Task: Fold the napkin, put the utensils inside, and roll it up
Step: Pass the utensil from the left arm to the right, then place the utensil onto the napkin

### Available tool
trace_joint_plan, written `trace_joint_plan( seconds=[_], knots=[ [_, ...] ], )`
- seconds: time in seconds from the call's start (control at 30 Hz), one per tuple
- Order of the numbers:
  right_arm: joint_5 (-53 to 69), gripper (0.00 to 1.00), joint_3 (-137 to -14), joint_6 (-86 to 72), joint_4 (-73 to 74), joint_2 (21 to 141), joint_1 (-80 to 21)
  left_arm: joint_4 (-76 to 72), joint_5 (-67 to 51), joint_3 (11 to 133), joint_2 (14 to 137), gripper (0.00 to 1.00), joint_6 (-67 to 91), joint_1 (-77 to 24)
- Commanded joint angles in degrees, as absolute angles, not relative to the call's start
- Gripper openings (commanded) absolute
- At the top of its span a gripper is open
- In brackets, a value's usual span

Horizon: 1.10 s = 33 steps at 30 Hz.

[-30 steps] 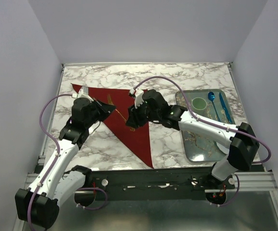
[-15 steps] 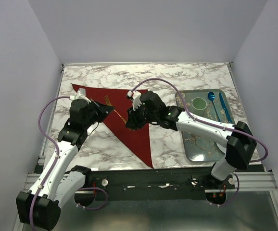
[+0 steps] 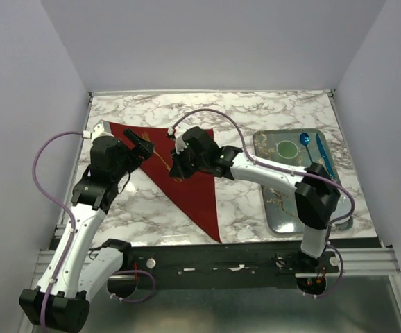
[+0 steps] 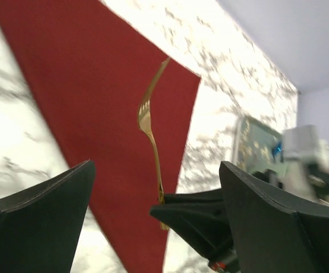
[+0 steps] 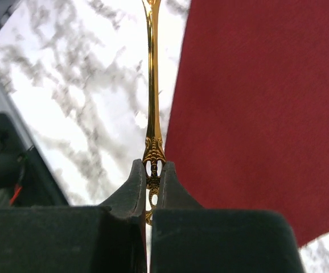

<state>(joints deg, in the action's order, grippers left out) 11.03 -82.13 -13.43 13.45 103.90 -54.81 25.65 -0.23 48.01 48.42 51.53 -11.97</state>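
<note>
The dark red napkin (image 3: 186, 182) lies folded into a triangle on the marble table (image 3: 256, 111). My right gripper (image 3: 175, 168) is over its middle, shut on the handle end of a gold fork (image 5: 152, 85). The fork runs straight out from the right gripper (image 5: 153, 170), along the napkin's (image 5: 255, 114) edge. In the left wrist view the fork (image 4: 147, 122) hangs over the napkin (image 4: 85, 85), tines away from me. My left gripper (image 3: 143, 147) is by the napkin's upper left part, open with nothing between its fingers. Its fingertips (image 4: 85, 170) stand wide on either side of the fork.
A metal tray (image 3: 284, 222) sits on the right of the table. It holds a green round dish (image 3: 286, 148), a blue spoon (image 3: 305, 141) and a second blue utensil (image 3: 323, 154). The arms' base rail (image 3: 214, 258) runs along the near edge.
My left gripper has gone from shut to wide open and drawn back to the left. My right gripper has closed on the fork's handle and shifted left over the napkin.
</note>
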Motion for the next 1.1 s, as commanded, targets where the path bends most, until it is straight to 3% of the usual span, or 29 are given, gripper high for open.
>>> trace_joint_plan(
  seconds=[0.0,0.13,0.5,1.07],
  knots=[
    [5.02,0.01,-92.53,-10.63,18.19,114.05,-55.28,36.12,17.82,55.81,44.22,0.99,37.56,-11.43],
    [4.13,0.01,-105.27,-10.11,25.9,124.17,-55.28,36.74,24.34,56.86,41.49,0.99,35.51,-11.34],
    [1.84,0.01,-126.55,-9.58,38.93,140.09,-56.51,36.47,24.0,59.24,39.99,0.99,30.5,-11.34],
    [0.79,0.01,-122.96,-9.49,38.94,141.33,-57.39,35.95,19.86,58.01,40.34,0.99,31.9,-11.34]
  ],
)
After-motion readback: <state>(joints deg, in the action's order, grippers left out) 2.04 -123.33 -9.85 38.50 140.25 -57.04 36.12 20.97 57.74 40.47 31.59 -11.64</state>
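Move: The right hand holds the fork near the end of its handle; the fork's middle is about 5 cm ahead, 5 cm left and 2 cm higher. The middle of the folded napkin's long slanting edge lies some 3 cm ahead, 7 cm left and 13 cm below, the napkin's own middle about 10 cm straight ahead at that same depth. From the open left hand the fork's middle is roughly 1 cm ahead, 3 cm right and 4 cm below. The right hand keeps its pinch on the fork's handle and carries it down about 12 cm towards the napkin's long slanting edge, at first also going forward and left some 6 cm each, then mostly sinking with a small draw back, while its left-pointing fingers tip about 20 degrees farther down. The left hand, already open, draws away from the fork about 9 cm to the left and 7 cm up, a little back too, rolls its left side up some 25 degrees, and then waits there with fingers wide. ##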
